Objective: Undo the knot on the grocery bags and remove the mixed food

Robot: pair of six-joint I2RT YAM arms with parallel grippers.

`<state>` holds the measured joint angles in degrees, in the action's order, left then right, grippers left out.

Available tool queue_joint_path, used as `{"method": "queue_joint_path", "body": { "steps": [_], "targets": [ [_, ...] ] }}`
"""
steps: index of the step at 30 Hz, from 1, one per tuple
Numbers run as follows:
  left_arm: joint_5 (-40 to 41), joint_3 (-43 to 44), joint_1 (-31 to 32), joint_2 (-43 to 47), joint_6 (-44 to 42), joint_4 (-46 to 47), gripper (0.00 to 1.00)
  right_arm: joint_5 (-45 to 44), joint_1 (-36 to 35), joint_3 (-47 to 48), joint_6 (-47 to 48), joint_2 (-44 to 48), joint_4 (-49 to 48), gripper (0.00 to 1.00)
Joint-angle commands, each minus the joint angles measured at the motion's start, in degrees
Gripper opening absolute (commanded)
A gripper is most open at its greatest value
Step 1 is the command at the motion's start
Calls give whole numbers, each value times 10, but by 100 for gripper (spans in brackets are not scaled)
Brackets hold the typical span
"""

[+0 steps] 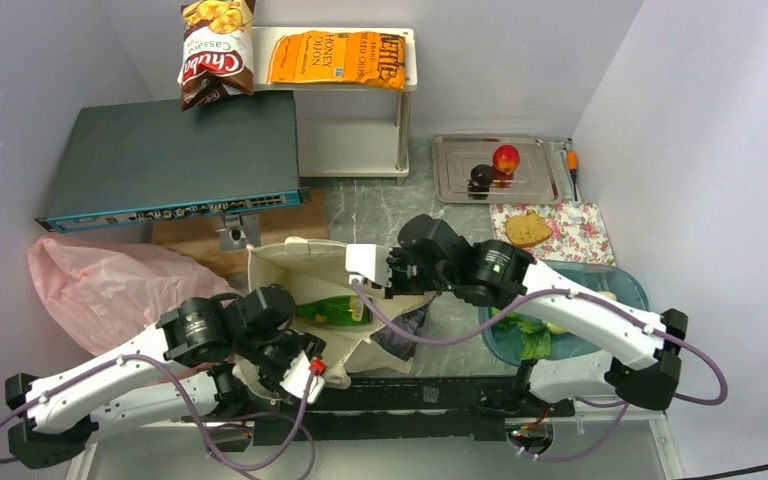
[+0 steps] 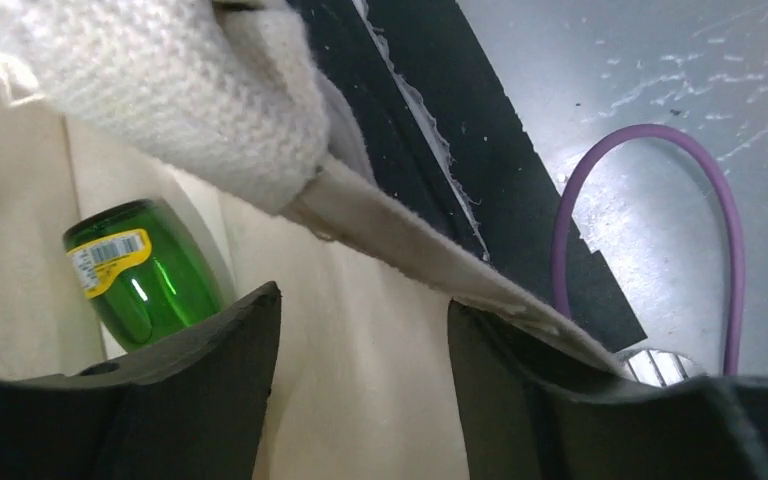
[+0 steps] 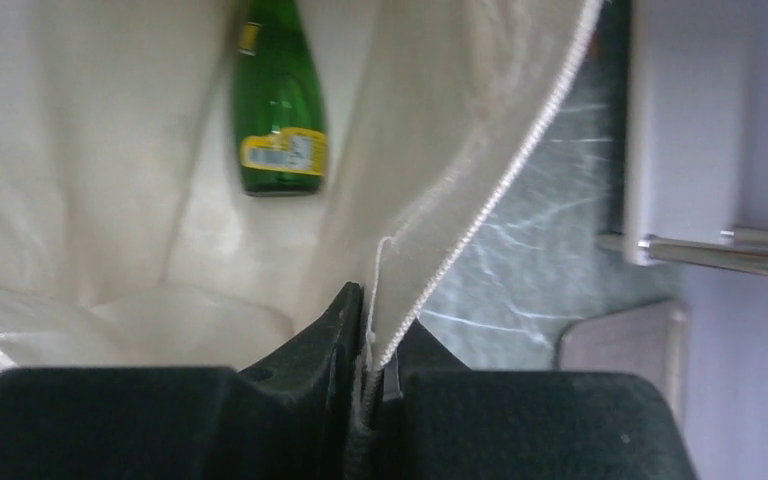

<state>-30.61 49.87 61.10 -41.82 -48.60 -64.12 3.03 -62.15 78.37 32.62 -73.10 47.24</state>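
Note:
The beige tote [image 1: 290, 262] lies open at the table's centre with a green bottle [image 1: 335, 312] inside. My right gripper [image 1: 368, 262] is shut on the tote's far rim; the corded edge [image 3: 480, 210] runs down between its jaws [image 3: 375, 310], and the bottle [image 3: 280, 110] lies beyond. My left gripper [image 1: 300, 368] is at the near rim, open. In the left wrist view its jaws [image 2: 360, 300] stand apart astride the cloth edge [image 2: 410, 265], near the bottle [image 2: 140, 270]. The pink plastic bag [image 1: 100, 285] lies crumpled at the left. Its knot does not show.
Two chip bags [image 1: 218, 50] [image 1: 338, 58] sit at the back, by a dark flat box [image 1: 175, 155] and a white shelf [image 1: 360, 140]. A metal tray [image 1: 540, 180] holds a red fruit [image 1: 505, 157]. Bread [image 1: 527, 228] lies on a floral napkin. A blue dish [image 1: 620, 285] holds greens [image 1: 532, 338].

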Motion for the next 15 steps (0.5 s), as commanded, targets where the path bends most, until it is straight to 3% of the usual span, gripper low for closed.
{"method": "queue_joint_path", "body": {
  "steps": [1,5,9,11,15],
  "targets": [
    [71,-26,46,6,-1,44,75,-143,-16,-65,121,81,-212,0],
    [142,68,40,-28,68,83,89,-104,-16,-124,212,148,-262,0],
    [78,221,-5,-47,119,80,92,-35,-15,-191,290,210,-295,0],
    [94,277,-16,-53,142,99,94,-3,-15,-205,307,219,-306,0],
    [186,283,-24,-55,128,97,96,4,-15,-201,298,212,-320,0]
  ]
}}
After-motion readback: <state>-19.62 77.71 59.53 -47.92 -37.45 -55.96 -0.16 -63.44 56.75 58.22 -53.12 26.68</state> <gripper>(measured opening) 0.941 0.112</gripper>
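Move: The green bottle lies in the canvas bag, about 11 cm ahead of the left hand, 3 cm to its right and some 14 cm below. The pink bag's middle is about 10 cm ahead and 31 cm left of that hand, at a similar depth. From the right hand, which already pinches the canvas rim, the bottle is roughly 3 cm back, 8 cm left and 22 cm down. Left hand opens wide, rising about 18 cm and reaching forward; right keeps its rim pinch, fingers tipping up 30 degrees. ##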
